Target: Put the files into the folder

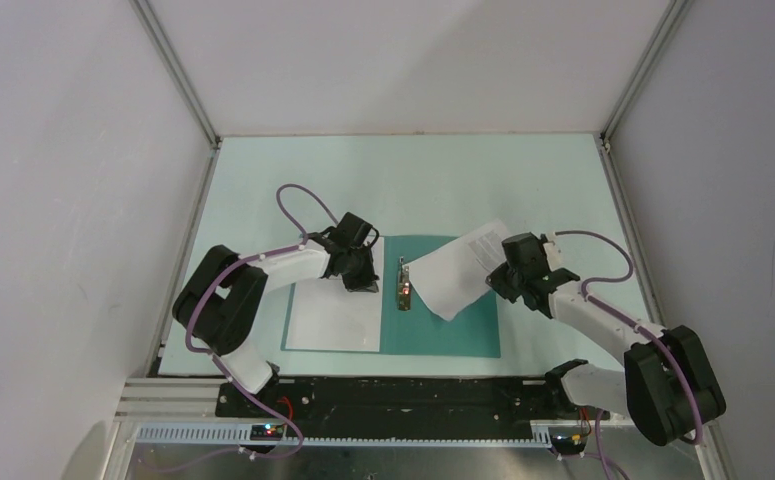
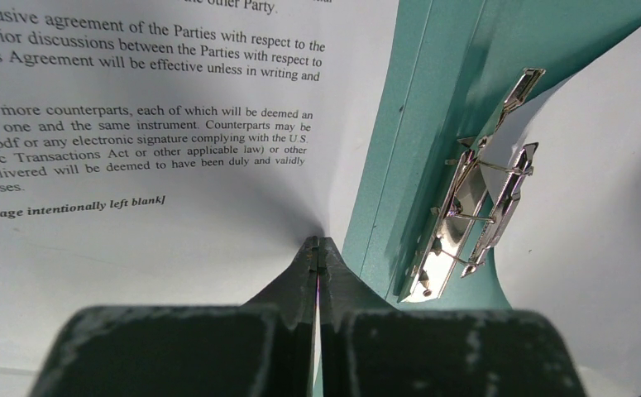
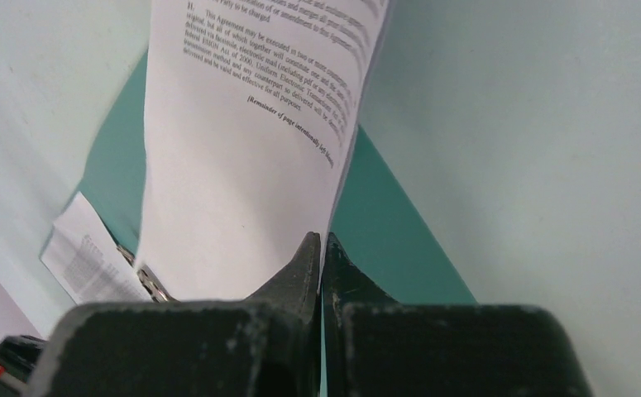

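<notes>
The teal folder [image 1: 453, 325] lies open and flat on the table. A metal clip [image 1: 402, 285] sits at its spine. One white sheet [image 1: 333, 318] lies flat on the folder's left half. My left gripper [image 1: 361, 278] is shut on that sheet's right edge, beside the clip [image 2: 474, 215]. The left wrist view shows the printed sheet [image 2: 135, 215] left of my fingertips and the folder [image 2: 432, 99] to their right. My right gripper [image 1: 500, 280] is shut on the second sheet [image 1: 458, 268] and holds it slanted over the folder's right half. In the right wrist view this sheet [image 3: 234, 182] rises from the jaws above the folder [image 3: 383, 223].
The pale green table mat [image 1: 413, 180] is boxed in by white walls and aluminium posts [image 1: 178, 75]. Purple cables [image 1: 298, 205] loop above both arms. The first sheet [image 3: 85, 256] and the clip [image 3: 147, 279] show at the lower left of the right wrist view.
</notes>
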`<state>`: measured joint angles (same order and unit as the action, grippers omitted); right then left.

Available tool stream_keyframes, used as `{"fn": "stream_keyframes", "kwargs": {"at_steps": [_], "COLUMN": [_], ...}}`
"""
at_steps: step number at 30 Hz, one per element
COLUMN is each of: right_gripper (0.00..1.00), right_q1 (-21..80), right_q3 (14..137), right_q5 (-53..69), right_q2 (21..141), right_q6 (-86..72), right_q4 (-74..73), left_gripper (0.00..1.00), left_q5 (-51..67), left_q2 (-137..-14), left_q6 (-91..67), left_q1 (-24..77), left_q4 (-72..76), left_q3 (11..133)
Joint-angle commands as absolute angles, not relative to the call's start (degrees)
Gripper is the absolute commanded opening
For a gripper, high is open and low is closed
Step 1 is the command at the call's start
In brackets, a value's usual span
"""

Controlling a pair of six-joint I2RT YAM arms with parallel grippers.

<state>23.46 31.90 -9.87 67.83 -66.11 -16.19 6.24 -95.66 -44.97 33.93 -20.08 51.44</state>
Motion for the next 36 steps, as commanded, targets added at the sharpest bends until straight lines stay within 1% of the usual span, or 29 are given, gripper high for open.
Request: {"fn": "stream_keyframes", "kwargs": {"at_steps": [1,5,15,23,27,36], "right_gripper": [0.00,0.00,0.00,0.00,0.00,0.00], "right_q1": [25.6,27.0,29.3,34.2,35.1,37.7], "right_q3": [31.7,31.7,29.9,29.4,29.1,25.9], "right_q5": [-10.2,-11.3,-15.8,-20.6,-22.6,-22.5], "right_q2": [67.5,67.7,63.7,62.7,60.9,56.8], "right_q6": [-61.7,-60.3,-58.9,-60.0,-59.6,-58.2], "right_q4": [-15.6,-16.6,-20.7,-23.5,-25.3,-23.6], "left_gripper": [0.00,0.00,0.00,0.00,0.00,0.00], "left_q5": [5.8,5.8,6.0,6.1,6.1,6.2], "left_q2": [-98.1,-98.1,-98.5,-98.9,-98.8,-99.0], "left_q6": [-43.9,-43.9,-44.0,-44.2,-44.2,-44.2], "left_q1": [34.0,34.0,34.0,34.0,34.0,34.0], "left_q4": [-21.6,-21.8,-21.7,-21.7,-21.7,-21.8], "left_q3": [51.4,51.5,51.5,51.3,51.4,51.4]}}
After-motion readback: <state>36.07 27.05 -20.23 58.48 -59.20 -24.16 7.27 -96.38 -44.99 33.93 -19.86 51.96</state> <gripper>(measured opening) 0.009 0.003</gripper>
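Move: The metal clip on the folder's spine lies some 21 cm to the right hand's left, about level with it fore and aft and 4 cm below. The held loose sheet's middle is roughly 8 cm left, 4 cm ahead and 2 cm below, the folder's bare right panel's middle 12 cm left, 2 cm back and 5 cm below. From the left hand, the clip is about 6 cm right and 2 cm ahead; the filed sheet's middle is 10 cm left. Back towards its base by about 5.5 cm, sinking about a centimetre, the right hand draws the loose sheet along the clip, keeping its right edge pinched in shut fingers. The wrist turns some 10 degrees counter-clockwise and rolls its left side down about as much. The left hand stays put, closed tips still resting on the filed sheet's right edge. ##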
